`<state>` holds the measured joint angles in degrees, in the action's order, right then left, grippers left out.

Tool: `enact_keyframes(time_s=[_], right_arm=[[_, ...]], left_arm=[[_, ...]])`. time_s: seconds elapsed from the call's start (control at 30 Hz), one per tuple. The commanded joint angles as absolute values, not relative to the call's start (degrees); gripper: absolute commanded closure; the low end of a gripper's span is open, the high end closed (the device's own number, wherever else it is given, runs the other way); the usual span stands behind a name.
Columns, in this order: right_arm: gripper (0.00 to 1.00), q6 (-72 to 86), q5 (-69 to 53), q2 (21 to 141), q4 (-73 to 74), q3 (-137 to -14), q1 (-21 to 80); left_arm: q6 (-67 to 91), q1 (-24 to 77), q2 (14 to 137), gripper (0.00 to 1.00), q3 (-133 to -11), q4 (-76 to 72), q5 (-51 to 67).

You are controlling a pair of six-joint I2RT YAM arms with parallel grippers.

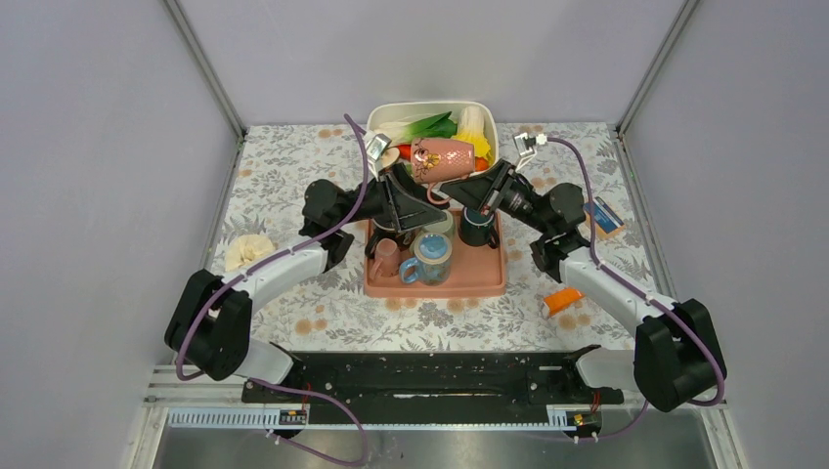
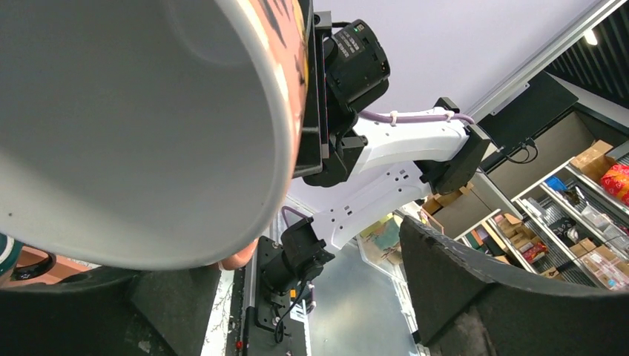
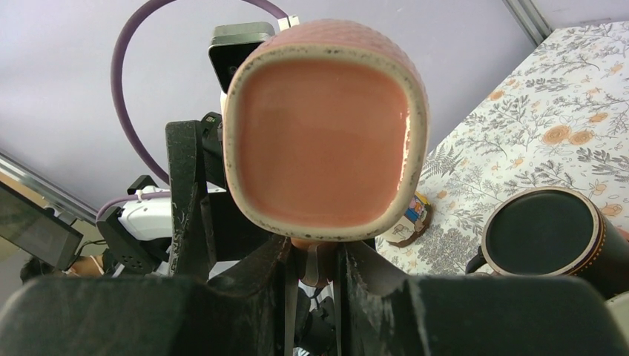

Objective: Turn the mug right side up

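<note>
The pink mug (image 1: 442, 158) hangs on its side above the tray, its mouth turned to the left. My right gripper (image 1: 467, 192) is shut on its handle (image 3: 315, 263). In the right wrist view the mug's square pink base (image 3: 326, 141) faces the camera. My left gripper (image 1: 406, 181) stands open at the mug's mouth. In the left wrist view the white inside of the mug (image 2: 133, 126) fills the upper left, just above one dark finger (image 2: 96, 311). The other finger (image 2: 504, 297) stands far off to the right. I cannot tell if the left fingers touch the rim.
Below the mug a pink tray (image 1: 435, 285) holds a small pink cup (image 1: 386, 256), a blue mug (image 1: 430, 259) and a dark mug (image 1: 477, 227). A white bin (image 1: 486, 109) of toy vegetables stands behind. An orange piece (image 1: 562, 300) lies right, a cream lump (image 1: 246, 251) left.
</note>
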<state>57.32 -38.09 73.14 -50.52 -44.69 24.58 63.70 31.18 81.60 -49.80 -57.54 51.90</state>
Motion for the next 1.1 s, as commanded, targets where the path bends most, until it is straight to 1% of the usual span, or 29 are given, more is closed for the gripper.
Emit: enact_keyframes(time_s=[0.0, 0.07, 0.33, 0.53, 0.73, 0.9, 1.0, 1.03, 1.07], right_arm=[[1.0, 55.5, -35.2, 72.5, -57.6, -44.7, 26.1], [1.0, 54.4, -34.3, 72.8, -58.2, -43.8, 26.5], [1.0, 50.1, -33.8, 73.4, -60.8, -40.7, 27.9], [1.0, 47.0, -33.9, 73.3, -61.4, -39.1, 28.4], [1.0, 45.2, -34.0, 72.6, -61.3, -38.3, 28.5], [1.0, 44.3, -34.2, 72.0, -61.1, -38.1, 28.4], [1.0, 44.2, -34.3, 71.7, -61.1, -38.4, 28.4], [0.98, 44.3, -34.4, 71.4, -61.1, -38.7, 28.4], [0.93, 44.3, -34.6, 71.3, -61.1, -39.0, 28.4]], left_arm=[[64.4, 31.5, 81.7, 0.13, -52.5, -63.4, 50.9], [64.9, 31.5, 81.8, 0.16, -52.5, -63.8, 50.9], [66.0, 31.5, 81.7, 0.36, -53.0, -64.4, 51.1], [66.4, 31.4, 81.8, 0.62, -53.3, -63.5, 51.0], [66.2, 31.4, 82.1, 0.77, -53.4, -62.8, 50.8], [65.7, 31.4, 81.9, 1.0, -53.4, -62.0, 50.9], [65.2, 31.4, 81.7, 1.0, -53.2, -61.6, 50.8], [65.1, 31.4, 81.5, 1.0, -53.1, -61.7, 50.9], [65.1, 31.3, 81.4, 1.0, -52.9, -61.9, 50.8]])
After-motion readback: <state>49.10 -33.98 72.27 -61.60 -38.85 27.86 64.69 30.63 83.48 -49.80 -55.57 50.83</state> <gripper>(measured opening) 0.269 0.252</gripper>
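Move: The pink mug, lying sideways in the air with its mouth to the left, is already held by its handle in the right fingers. From the left hand that handle is about 2 cm ahead, 1 cm right and 2 cm below, with the mug's body some 7 cm ahead, 1 cm right and 3 cm above. From the right hand, the dark green mug on the tray stands roughly 9 cm ahead, 9 cm right and 27 cm below; the black mug 9 cm ahead, 11 cm left and as low. The left hand eases about 1.5 cm down and nearly as far forward onto the pink mug's handle, fingers pointing right, and closes from almost wide open until they pinch the handle beneath the body, facing the right fingertips. The right hand keeps its own pinch on the handle, drawing it some 1.5 cm back towards the left fingers and rolling roughly 10 degrees so its forward side tips up and the mug's body swings up and back over the handle. ##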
